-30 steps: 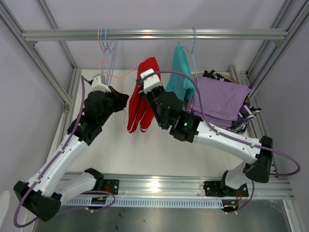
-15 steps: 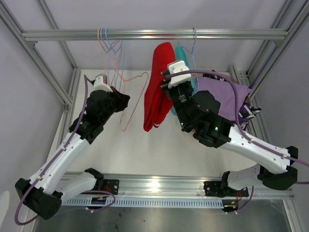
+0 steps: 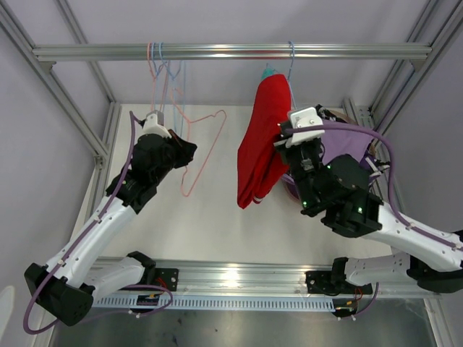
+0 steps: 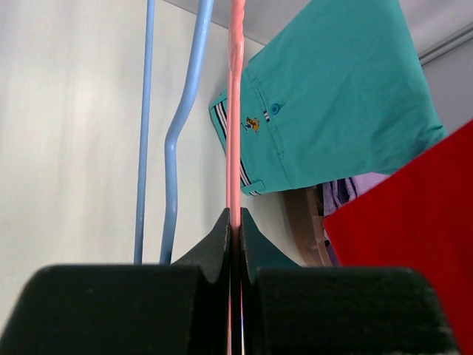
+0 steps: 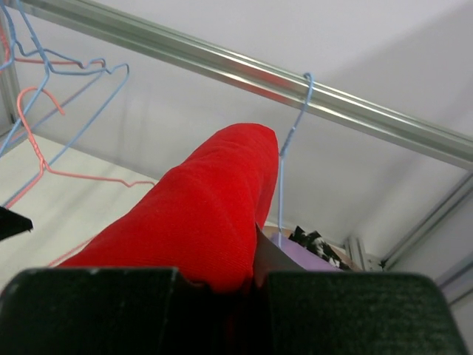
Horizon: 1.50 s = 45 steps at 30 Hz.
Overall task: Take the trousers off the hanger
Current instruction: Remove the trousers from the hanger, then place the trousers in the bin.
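My right gripper is shut on the red trousers, which hang from it, lifted high at centre right. In the right wrist view the red cloth bulges out of the closed jaws. My left gripper is shut on the wire of a bare pink hanger; the left wrist view shows that wire pinched between the jaws. The teal trousers hang on a blue hanger, mostly hidden behind the red ones in the top view.
The metal rail crosses the back, with bare blue and pink hangers on its left. Lilac trousers and a black speckled pair lie piled at the back right. Frame posts stand at both sides.
My right gripper has carried the red trousers up and to the right, away from the pink hanger. The hanger is now bare in my left gripper, which has barely moved.
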Motion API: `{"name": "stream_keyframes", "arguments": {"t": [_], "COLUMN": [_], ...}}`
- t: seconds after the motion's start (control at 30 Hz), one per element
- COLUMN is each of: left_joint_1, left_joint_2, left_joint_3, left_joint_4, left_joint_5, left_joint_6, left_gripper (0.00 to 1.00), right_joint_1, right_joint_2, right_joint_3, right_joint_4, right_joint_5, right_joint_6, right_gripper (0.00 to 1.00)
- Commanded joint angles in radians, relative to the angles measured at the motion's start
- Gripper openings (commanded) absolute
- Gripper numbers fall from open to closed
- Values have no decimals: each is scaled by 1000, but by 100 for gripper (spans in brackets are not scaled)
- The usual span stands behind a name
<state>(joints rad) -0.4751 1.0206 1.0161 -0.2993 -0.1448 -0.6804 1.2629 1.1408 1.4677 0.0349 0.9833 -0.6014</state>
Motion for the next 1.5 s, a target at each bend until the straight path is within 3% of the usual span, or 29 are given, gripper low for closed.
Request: {"name": "stream_keyframes", "arguments": {"t": [0.0,0.3,0.47,1.1,1.47], "left_joint_1": [7,-14,-31,-74,-95], "left_joint_2": [-5,18,39,52,64], "left_joint_3": [6,10,15,27,32], "left_joint_4": [40,35,28,19,12], "left_joint_5": [21,4,1,-7,-22], "left_joint_6": [5,22,27,47,56], "left_gripper": [0,0,0,1,0], "right_joint_1": [35,10,-40,-273,-332], "right_joint_2": [-121,-286,-371,-568,-642], "right_joint_3": [-23,-190,-248,-247,-219], "right_joint_4": [115,181,135,-99,-197], "right_joint_5": [58,193,230,316,341], "right_joint_6": [-66,-104,-72,35,71], "right_gripper": [0,0,0,0,0]}}
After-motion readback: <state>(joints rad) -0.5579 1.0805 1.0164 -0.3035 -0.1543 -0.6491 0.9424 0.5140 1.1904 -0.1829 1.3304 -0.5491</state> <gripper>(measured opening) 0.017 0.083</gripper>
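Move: The right hand already holds the red trousers free of their hanger, high up; the basket with the purple trousers on top lies about 14 cm ahead of it, 21 cm to its right and some 46 cm below. The teal trousers hang on their hanger about 15 cm ahead of the right hand and 20 cm lower, hardly to either side. The empty pink hanger is about 17 cm to its left, 9 cm ahead and 20 cm lower. From the left hand the basket is some 40 cm to the right, 6 cm ahead and 24 cm below. The right hand keeps its pinch on the red trousers and swings them away from the pink hanger, some 28 cm to the right past the near side of the basket, drawing back and sinking a little as the wrist turns about 35 degrees clockwise and tips its left side up. Meanwhile the left hand, fingers still shut on the pink hanger, eases roughly 3 cm to the right and a couple of centimetres down, turning barely at all. ##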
